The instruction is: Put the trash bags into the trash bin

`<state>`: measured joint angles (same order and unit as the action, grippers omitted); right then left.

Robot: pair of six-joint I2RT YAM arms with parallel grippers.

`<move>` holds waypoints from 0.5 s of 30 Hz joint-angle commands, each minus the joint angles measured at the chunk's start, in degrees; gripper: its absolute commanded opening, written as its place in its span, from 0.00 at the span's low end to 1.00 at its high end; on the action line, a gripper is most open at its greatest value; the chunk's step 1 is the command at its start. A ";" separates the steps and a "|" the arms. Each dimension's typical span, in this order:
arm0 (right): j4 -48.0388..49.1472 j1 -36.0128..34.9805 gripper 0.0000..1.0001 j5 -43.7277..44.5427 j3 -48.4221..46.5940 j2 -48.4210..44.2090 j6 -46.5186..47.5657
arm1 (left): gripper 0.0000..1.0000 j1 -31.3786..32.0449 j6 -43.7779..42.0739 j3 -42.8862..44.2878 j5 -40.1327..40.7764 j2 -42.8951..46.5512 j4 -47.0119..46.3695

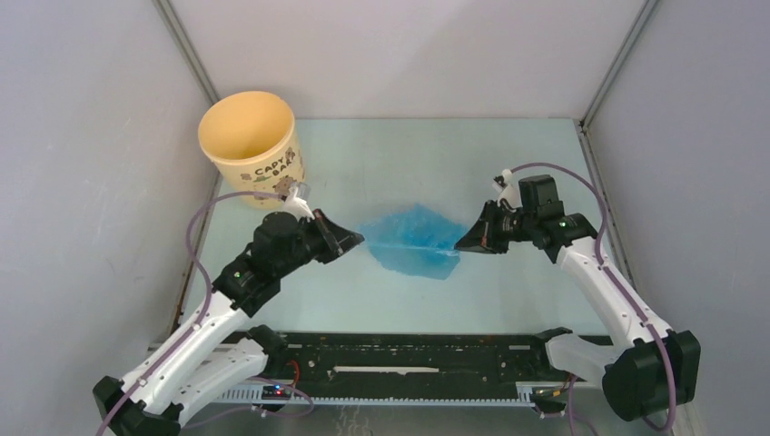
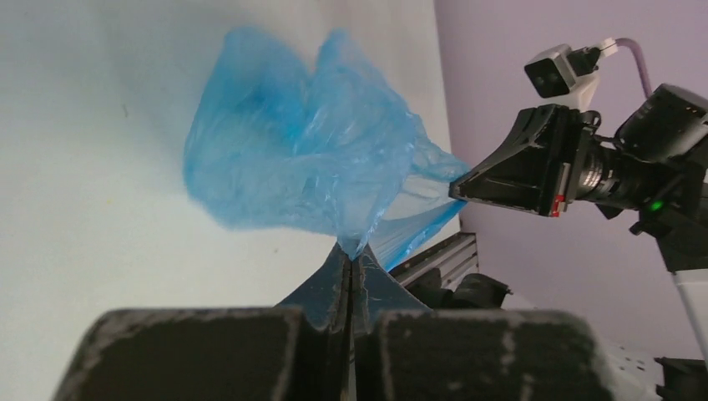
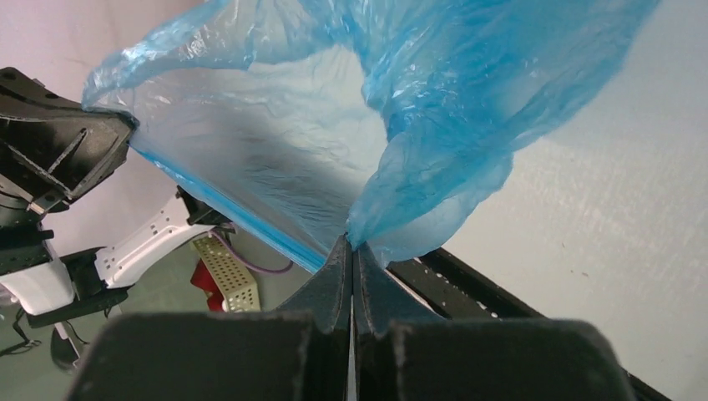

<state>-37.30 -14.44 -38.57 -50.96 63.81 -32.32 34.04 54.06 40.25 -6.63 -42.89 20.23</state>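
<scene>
A thin blue trash bag (image 1: 410, 238) hangs stretched between my two grippers over the middle of the table. My left gripper (image 1: 356, 240) is shut on its left edge, and in the left wrist view the film (image 2: 309, 159) bunches up from my pinched fingertips (image 2: 351, 251). At the bag's right edge my right gripper (image 1: 463, 243) is shut too, with the plastic (image 3: 434, 109) fanning out above the closed tips (image 3: 351, 244). The trash bin (image 1: 251, 148), a tan-yellow round bucket with dark print, stands upright at the back left, beyond the left gripper. Its open mouth shows nothing inside.
Grey walls close in the pale table (image 1: 508, 163) on the left, back and right. A black rail (image 1: 409, 359) runs along the near edge between the two arm bases. In the left wrist view the right arm's camera and gripper (image 2: 576, 159) face me from across the bag.
</scene>
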 commanded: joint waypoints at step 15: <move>-13.79 -2.38 0.00 1.47 0.30 -3.73 15.20 | 1.00 -1.57 -15.93 16.00 8.32 -5.03 20.26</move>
<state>-47.35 -14.70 -37.19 -51.27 62.87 -21.58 32.93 46.28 45.65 -2.92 -45.45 36.93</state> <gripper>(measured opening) 0.006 0.942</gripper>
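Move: Both closed hands hold the blue bag's mouth stretched between them; the bag's middle hangs about 10 cm to the left hand's right, 2 cm ahead and 8 cm below. From the right hand it lies roughly 8 cm left, 2 cm ahead and 6 cm below. The yellow bin stands some 22 cm left and 20 cm ahead of the left hand, its middle about 8 cm lower. Left fingers open wide while that hand sinks and moves left about 3 cm; right, still pinching, draws back 3 cm. ##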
